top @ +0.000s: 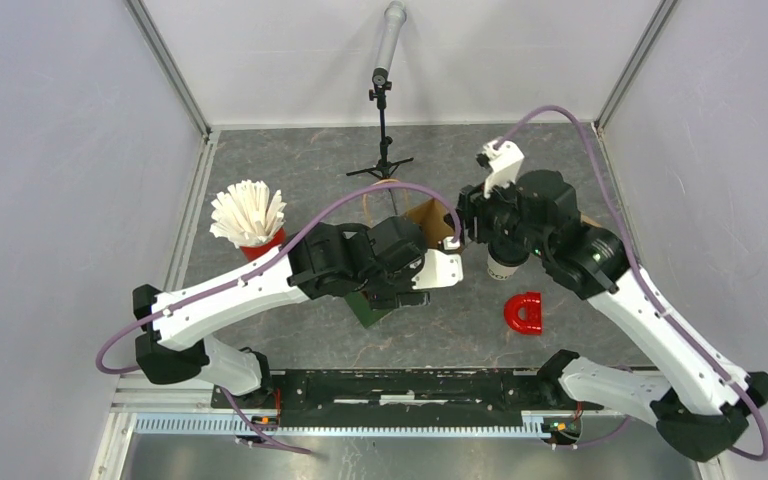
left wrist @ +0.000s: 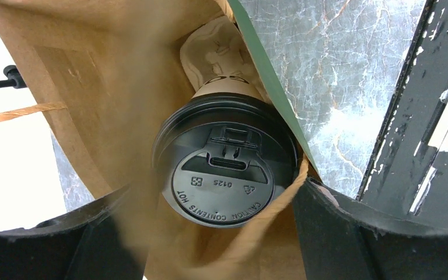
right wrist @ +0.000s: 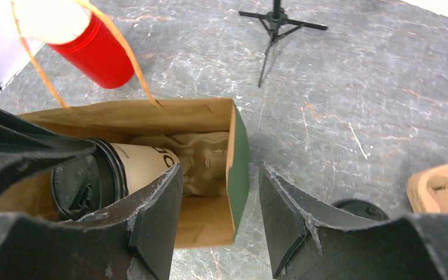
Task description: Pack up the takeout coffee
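Note:
The takeout coffee (left wrist: pixel 224 175), a cream paper cup with a black lid, sits inside the green paper bag (right wrist: pixel 239 157) on a moulded pulp insert (right wrist: pixel 204 157). Its cream side (right wrist: pixel 140 163) shows in the right wrist view. My left gripper (left wrist: pixel 216 195) is at the bag's mouth with its fingers closed on the coffee's lid, and the bag's brown rim is bent against its right finger (left wrist: pixel 338 233). My right gripper (right wrist: pixel 220 181) hangs open just above the bag's green end wall, touching nothing. From the top, both grippers (top: pixel 438 272) (top: pixel 472 232) meet over the bag (top: pixel 372 308).
A second lidded cup (top: pixel 505 262) stands on the table right of the bag, under my right wrist. A brown cardboard carrier (right wrist: pixel 443 186) lies further right. A red cup of white sticks (top: pixel 252 225), a red U-shaped piece (top: pixel 524 314) and a black tripod (top: pixel 384 120) are nearby.

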You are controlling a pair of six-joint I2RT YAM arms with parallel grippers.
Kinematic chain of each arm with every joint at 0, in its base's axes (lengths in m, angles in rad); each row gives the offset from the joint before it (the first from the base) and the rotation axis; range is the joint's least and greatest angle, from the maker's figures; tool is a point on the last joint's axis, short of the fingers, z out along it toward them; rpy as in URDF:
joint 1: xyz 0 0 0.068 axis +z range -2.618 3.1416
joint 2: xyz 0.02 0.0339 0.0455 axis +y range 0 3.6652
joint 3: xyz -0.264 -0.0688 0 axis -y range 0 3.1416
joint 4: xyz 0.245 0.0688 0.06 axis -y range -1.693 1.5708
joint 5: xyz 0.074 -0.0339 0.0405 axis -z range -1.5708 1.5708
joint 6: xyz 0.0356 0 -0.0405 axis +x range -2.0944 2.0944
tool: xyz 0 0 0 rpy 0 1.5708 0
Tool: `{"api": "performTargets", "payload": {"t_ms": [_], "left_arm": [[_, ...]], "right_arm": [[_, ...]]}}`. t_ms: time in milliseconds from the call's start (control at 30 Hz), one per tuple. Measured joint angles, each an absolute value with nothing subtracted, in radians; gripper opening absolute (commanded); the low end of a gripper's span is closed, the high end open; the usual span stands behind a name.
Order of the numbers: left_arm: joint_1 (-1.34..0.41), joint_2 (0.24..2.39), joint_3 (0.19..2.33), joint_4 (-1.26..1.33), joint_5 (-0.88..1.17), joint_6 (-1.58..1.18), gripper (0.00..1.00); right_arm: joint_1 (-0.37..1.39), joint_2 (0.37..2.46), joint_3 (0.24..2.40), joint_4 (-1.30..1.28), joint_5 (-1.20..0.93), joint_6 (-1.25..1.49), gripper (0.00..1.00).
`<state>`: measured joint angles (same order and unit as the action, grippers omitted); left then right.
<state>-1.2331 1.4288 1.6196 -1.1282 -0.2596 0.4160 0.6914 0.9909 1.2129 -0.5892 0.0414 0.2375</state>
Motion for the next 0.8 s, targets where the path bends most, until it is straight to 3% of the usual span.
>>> {"api": "performTargets", "payload": {"t_ms": [400,800], "left_arm": [[-1.239,1.413,1.589,-1.129,-0.257,0.398,0.59],[-1.240,1.397,1.584,-1.129,-0.257,0.390,0.58]], "right_arm": [[0.691,1.308,1.468,-0.733,-0.077,0.144,0.56],[0.680,1.395,1.575,-0.856,-0.095,0.059,0.52]]}}
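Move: My right hand is open and off the bag, whose right-hand rim lies some 3 cm ahead, 4 cm left and 4 cm below it. The lidded coffee cup outside the bag is roughly 13 cm right, 5 cm ahead and 24 cm down. My left hand still grips the tipped cup inside the bag. From that hand the tray on the bag's floor is about 4 cm ahead, 8 cm right and 16 cm down, and the rim 7 cm ahead and 9 cm right. I swing my half-open right hand about 4 cm left and 3 cm forward, first level and then sinking some 3 cm, so the bag's right-hand rim comes in between the fingertips. Meanwhile I turn the wrist roughly 20 degrees, tipping the fingers down and dropping its left side, and leave the gap as it is. My left hand keeps its hold on the cup's lid, almost still. ##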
